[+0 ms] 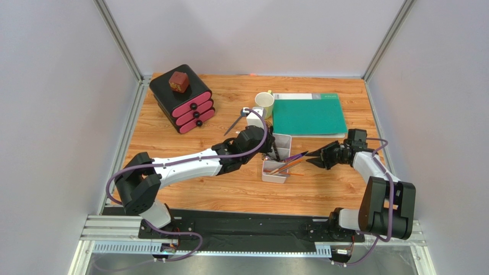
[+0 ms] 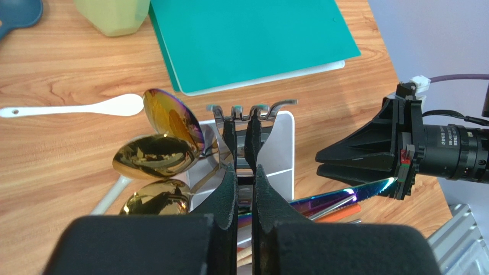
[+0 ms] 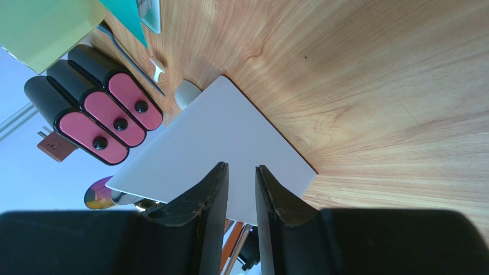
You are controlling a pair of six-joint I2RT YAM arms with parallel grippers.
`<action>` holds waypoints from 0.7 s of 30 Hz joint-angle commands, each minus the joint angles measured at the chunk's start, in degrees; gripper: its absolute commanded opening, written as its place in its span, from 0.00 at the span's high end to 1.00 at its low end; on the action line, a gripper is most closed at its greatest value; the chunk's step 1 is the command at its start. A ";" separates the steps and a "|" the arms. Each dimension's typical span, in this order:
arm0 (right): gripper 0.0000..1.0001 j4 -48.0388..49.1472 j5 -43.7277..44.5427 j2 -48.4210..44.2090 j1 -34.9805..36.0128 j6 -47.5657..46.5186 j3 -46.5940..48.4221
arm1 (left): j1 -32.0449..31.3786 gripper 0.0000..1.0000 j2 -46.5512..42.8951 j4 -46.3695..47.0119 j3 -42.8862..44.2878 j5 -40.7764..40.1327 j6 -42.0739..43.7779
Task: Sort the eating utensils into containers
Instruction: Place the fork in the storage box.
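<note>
My left gripper (image 2: pixel 241 129) is shut on a silver fork (image 2: pixel 252 109), its tines over the far end of the white divided tray (image 2: pixel 281 143). Two gold spoons (image 2: pixel 155 154) and an iridescent spoon (image 2: pixel 172 117) lean out of the tray's left side. An iridescent knife (image 2: pixel 344 195) and orange sticks (image 2: pixel 338 212) lie in the near compartment. A white spoon (image 2: pixel 74 107) lies on the table, and a blue spoon (image 2: pixel 17 11) shows at the top left corner. My right gripper (image 3: pixel 241 167) stands open beside the tray's outer wall (image 3: pixel 212 132), gripping nothing. From above, both grippers (image 1: pixel 274 150) (image 1: pixel 310 158) flank the tray (image 1: pixel 282 139).
A green folder (image 1: pixel 310 114) and a pale mug (image 1: pixel 264 103) sit behind the tray. The black box with pink drawers (image 1: pixel 183 100) stands at the back left. A slim grey utensil (image 1: pixel 234 125) lies on the table between the box and the tray.
</note>
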 commanded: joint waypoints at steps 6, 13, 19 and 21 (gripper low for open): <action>0.73 1.60 -0.08 -2.29 0.26 0.06 -2.83 | -1.22 0.89 0.45 -6.69 0.53 -1.12 -3.43; 0.73 1.87 0.28 -2.29 0.26 -0.12 -3.44 | -1.93 0.74 -2.10 -10.91 -0.96 -1.21 -3.43; 0.73 2.31 0.19 -2.12 0.26 0.67 -3.97 | -2.54 0.72 -7.71 -15.92 -1.57 -1.90 -1.85; 0.73 2.48 0.19 -2.29 0.26 1.02 -4.15 | -2.63 0.72 -10.17 -15.75 -2.63 -2.70 -0.45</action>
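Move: The middle compartment of the storage box, where the fork held in the left hand is going, lies about 3 cm to that hand's right, roughly 1 cm nearer the bases and some 14 cm below. The gold ladles' bowls stand about 3 cm ahead and 3 cm to its left, 6 cm lower; the purple knife lies 2 cm back, 8 cm right and 11 cm lower. From the right hand, the compartment is about 12 cm left, 1 cm ahead and 4 cm lower. The fork, already handle-down over the storage box, is lowered and let go as the left fingers open to about a quarter. The left hand sinks about 4 cm while drawing back some 3.5 cm and drifting left, tipping its fingers down by roughly 10 degrees and lifting slightly at the very end. The empty right hand eases back and down by about 2 cm altogether. ##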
